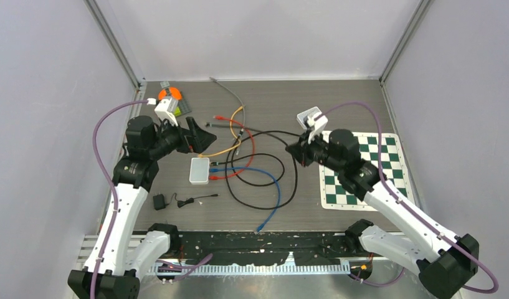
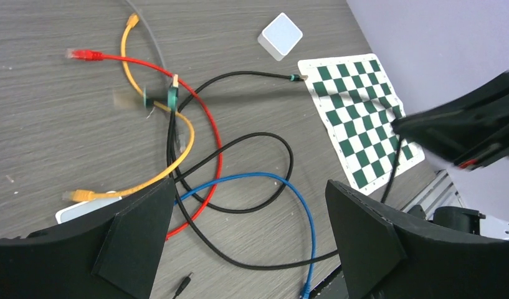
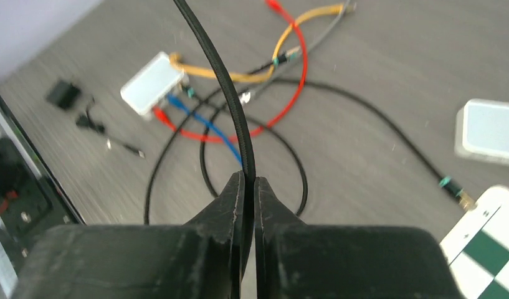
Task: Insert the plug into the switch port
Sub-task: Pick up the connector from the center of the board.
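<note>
The white switch (image 1: 199, 169) lies flat at mid-table, with orange, red and blue cables plugged into or ending at it; it also shows as the white switch (image 3: 152, 81). My right gripper (image 1: 293, 148) is shut on a black cable (image 3: 227, 93), which rises from between its jaws. A black plug with a green band and gold tip (image 2: 295, 78) lies loose by the checkered mat's corner, seen too as the plug (image 3: 454, 187). My left gripper (image 2: 252, 240) hangs open left of the cable tangle, holding nothing, just beyond the switch's far end.
A green-and-white checkered mat (image 1: 364, 168) covers the right side. A second white box (image 2: 281, 35) sits by its far corner. Red (image 1: 252, 149), orange (image 1: 230, 146), blue (image 1: 273, 193) and grey cables loop mid-table. A small black adapter (image 1: 159, 202) lies near left.
</note>
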Robot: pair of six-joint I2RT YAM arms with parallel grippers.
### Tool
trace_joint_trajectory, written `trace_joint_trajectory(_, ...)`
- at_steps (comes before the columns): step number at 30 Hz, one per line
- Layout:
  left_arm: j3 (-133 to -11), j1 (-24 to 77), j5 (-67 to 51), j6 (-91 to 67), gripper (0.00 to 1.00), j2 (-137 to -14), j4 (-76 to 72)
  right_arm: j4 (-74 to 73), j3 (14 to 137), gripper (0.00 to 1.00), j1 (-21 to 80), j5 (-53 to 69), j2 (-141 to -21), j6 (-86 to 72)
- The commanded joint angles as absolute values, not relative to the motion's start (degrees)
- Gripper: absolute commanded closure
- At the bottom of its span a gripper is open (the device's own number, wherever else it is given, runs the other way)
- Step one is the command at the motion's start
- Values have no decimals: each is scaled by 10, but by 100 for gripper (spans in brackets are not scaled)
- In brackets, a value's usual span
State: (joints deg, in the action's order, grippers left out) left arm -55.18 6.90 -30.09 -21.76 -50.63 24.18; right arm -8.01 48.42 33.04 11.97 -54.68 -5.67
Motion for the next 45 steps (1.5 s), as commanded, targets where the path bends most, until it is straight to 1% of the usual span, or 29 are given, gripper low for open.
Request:
trace_joint_trajectory(1,-556,69,-330,-243,5,-514,185,15,401,95,329,155,-488,-31)
trace_joint_trajectory(5,-558,65,-305,-262,6,-535,207,31,362,95,330,158,-474,-34)
trace_joint_trajectory(8,-558,41,-299,-302,7,-555,225,43,339,95,329,147,-459,-38)
trace_joint_trajectory(13,-550,33,-280,-317,8,-559,214,64,315,95,327,147,-434,-49)
trace_joint_trajectory(17,-552,23,-290,-340,8,-575,206,89,302,95,326,166,-431,-71)
trace_joint_trajectory(20,-546,20,-308,-352,9,-586,181,107,294,95,326,177,-432,-89)
trace_joint_trajectory(27,-504,3,-355,-403,18,-590,104,127,288,95,323,185,-432,-119)
trace_joint_trajectory(31,-476,-31,-395,-456,23,-594,45,143,286,95,318,201,-454,-141)
trace_joint_trajectory(35,-450,-50,-423,-501,26,-593,-16,151,283,95,315,213,-467,-156)
trace_joint_trajectory(40,-434,-62,-443,-536,28,-596,-55,153,282,95,310,224,-471,-166)
trace_joint_trajectory(45,-410,-70,-466,-602,33,-605,-122,159,270,95,304,233,-465,-175)
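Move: The black cable's free connector, swinging in the air on the length my right hand holds, is about 6 cm ahead of my left hand, level sideways and some 12 cm below. Down on the table, roughly 28 cm under that hand, the red plug lies about 15 cm ahead and 2 right, the other black connector 9 ahead and 10 right, the switch 2 back and 4 left. From my right hand the free connector is about 6 cm ahead, 25 left and 11 below. I bring my open left hand in to catch the free connector: about 5 cm forward, a few centimetres down and slightly left, rolling its left side down some 30 degrees and tipping the fingers lower. In the second half I begin closing those fingers, by roughly a quarter. My right hand, still pinching the black cable, quickly sinks about 6 cm and draws back some 3, then nearly holds there, rolling slightly left side up. ##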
